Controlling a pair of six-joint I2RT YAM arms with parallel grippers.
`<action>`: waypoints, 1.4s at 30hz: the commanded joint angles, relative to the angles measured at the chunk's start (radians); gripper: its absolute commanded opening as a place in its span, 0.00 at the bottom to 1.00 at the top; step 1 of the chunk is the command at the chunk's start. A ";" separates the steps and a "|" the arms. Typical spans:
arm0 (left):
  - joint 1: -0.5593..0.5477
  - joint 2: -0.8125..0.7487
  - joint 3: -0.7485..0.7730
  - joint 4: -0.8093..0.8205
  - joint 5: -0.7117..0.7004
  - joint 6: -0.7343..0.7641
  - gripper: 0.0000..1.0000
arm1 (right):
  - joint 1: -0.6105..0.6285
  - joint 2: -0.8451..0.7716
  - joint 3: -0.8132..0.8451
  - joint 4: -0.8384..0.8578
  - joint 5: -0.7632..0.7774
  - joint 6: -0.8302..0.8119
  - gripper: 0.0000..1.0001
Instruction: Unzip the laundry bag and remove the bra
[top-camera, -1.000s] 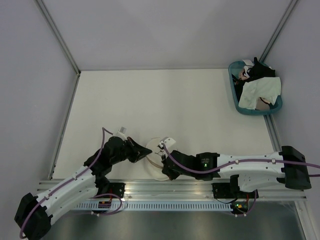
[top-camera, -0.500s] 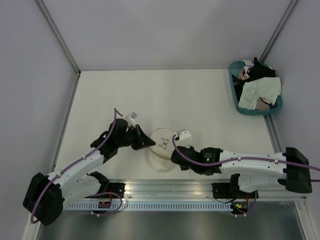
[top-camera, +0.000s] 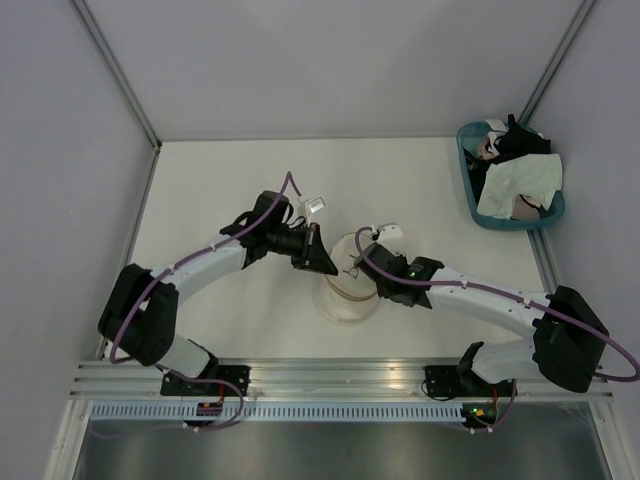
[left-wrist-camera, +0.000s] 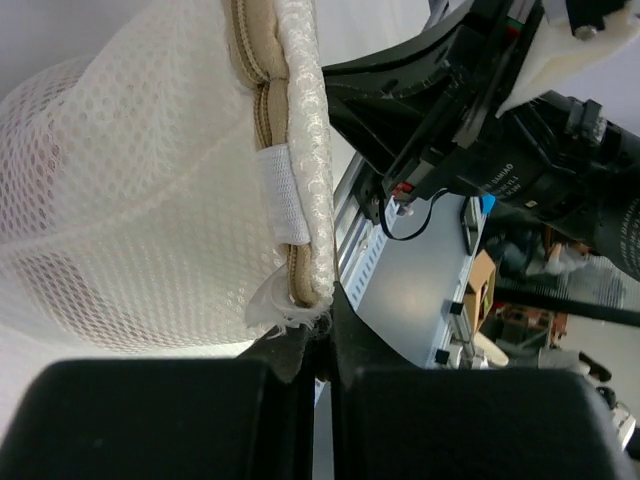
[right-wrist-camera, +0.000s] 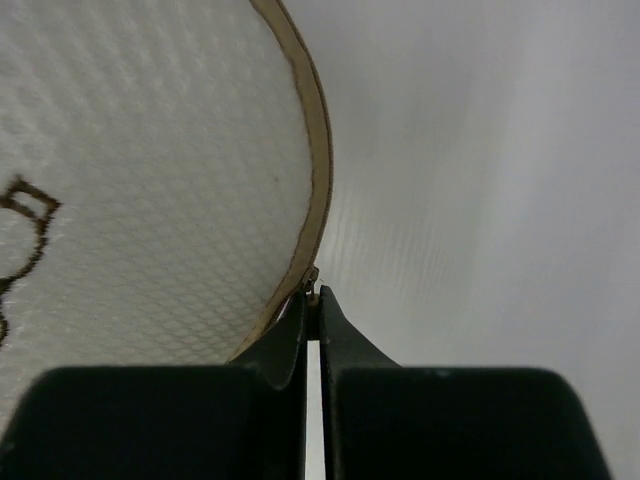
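The laundry bag (top-camera: 350, 285), a cream-white mesh dome with a tan rim, hangs between both grippers over the middle of the table. My left gripper (top-camera: 326, 267) is shut on the bag's left edge. In the left wrist view its jaws (left-wrist-camera: 322, 325) pinch a frayed white tab at the tan rim (left-wrist-camera: 262, 110) of the bag (left-wrist-camera: 130, 200). My right gripper (top-camera: 368, 266) is shut at the bag's right side. The right wrist view shows it (right-wrist-camera: 313, 302) pinching the small zipper pull (right-wrist-camera: 312, 290) beside the lid (right-wrist-camera: 130, 180), which bears a dark drawing. The bra is hidden.
A teal basket (top-camera: 468, 182) stands at the table's far right corner with a white-and-pale-green cloth (top-camera: 515, 185) and a black garment (top-camera: 520, 135) in it. Metal frame rails run along the near edge (top-camera: 330, 375). Grey walls enclose the table.
Both arms have reached away from the near edge toward the table's middle, carrying the laundry bag with them. Both grips stayed shut.
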 joint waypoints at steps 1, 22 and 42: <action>0.002 0.120 0.138 -0.199 0.171 0.228 0.02 | -0.029 0.013 0.068 -0.017 0.105 -0.059 0.01; -0.002 -0.582 -0.280 -0.218 -0.475 -0.334 0.93 | -0.015 -0.280 -0.057 -0.022 -0.193 0.005 0.00; -0.110 -0.875 -0.529 -0.145 -0.391 -0.689 0.95 | 0.377 -0.090 -0.056 0.523 -0.427 0.099 0.01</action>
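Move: The left hand already pinches the rim of the laundry bag at the zip's end; the bag's middle lies about 5 cm to its right, 1 cm ahead and 5 cm lower. The zip pull, still shut in the right fingers, is roughly 11 cm to the left hand's right, 3 cm back and 5 cm lower. From the right hand, the bag's middle is some 6 cm left and 3 cm ahead at about its height, and the table's front edge is straight behind, about 13 cm back and 9 cm down. The left hand opens wide and lets go of the bag rim while going some 6 cm forward with a short dip, then swings about 15 cm back and to the left, turning some 30 degrees counter-clockwise, and ends open, facing the rim near the front of the table. The right hand keeps its pinch on the zip pull, first lifts about 5 cm, then sweeps the bag back and left some 15 cm each way towards the table's front edge, sinking slightly as it sets off, rolling its left side up and turning counter-clockwise. ##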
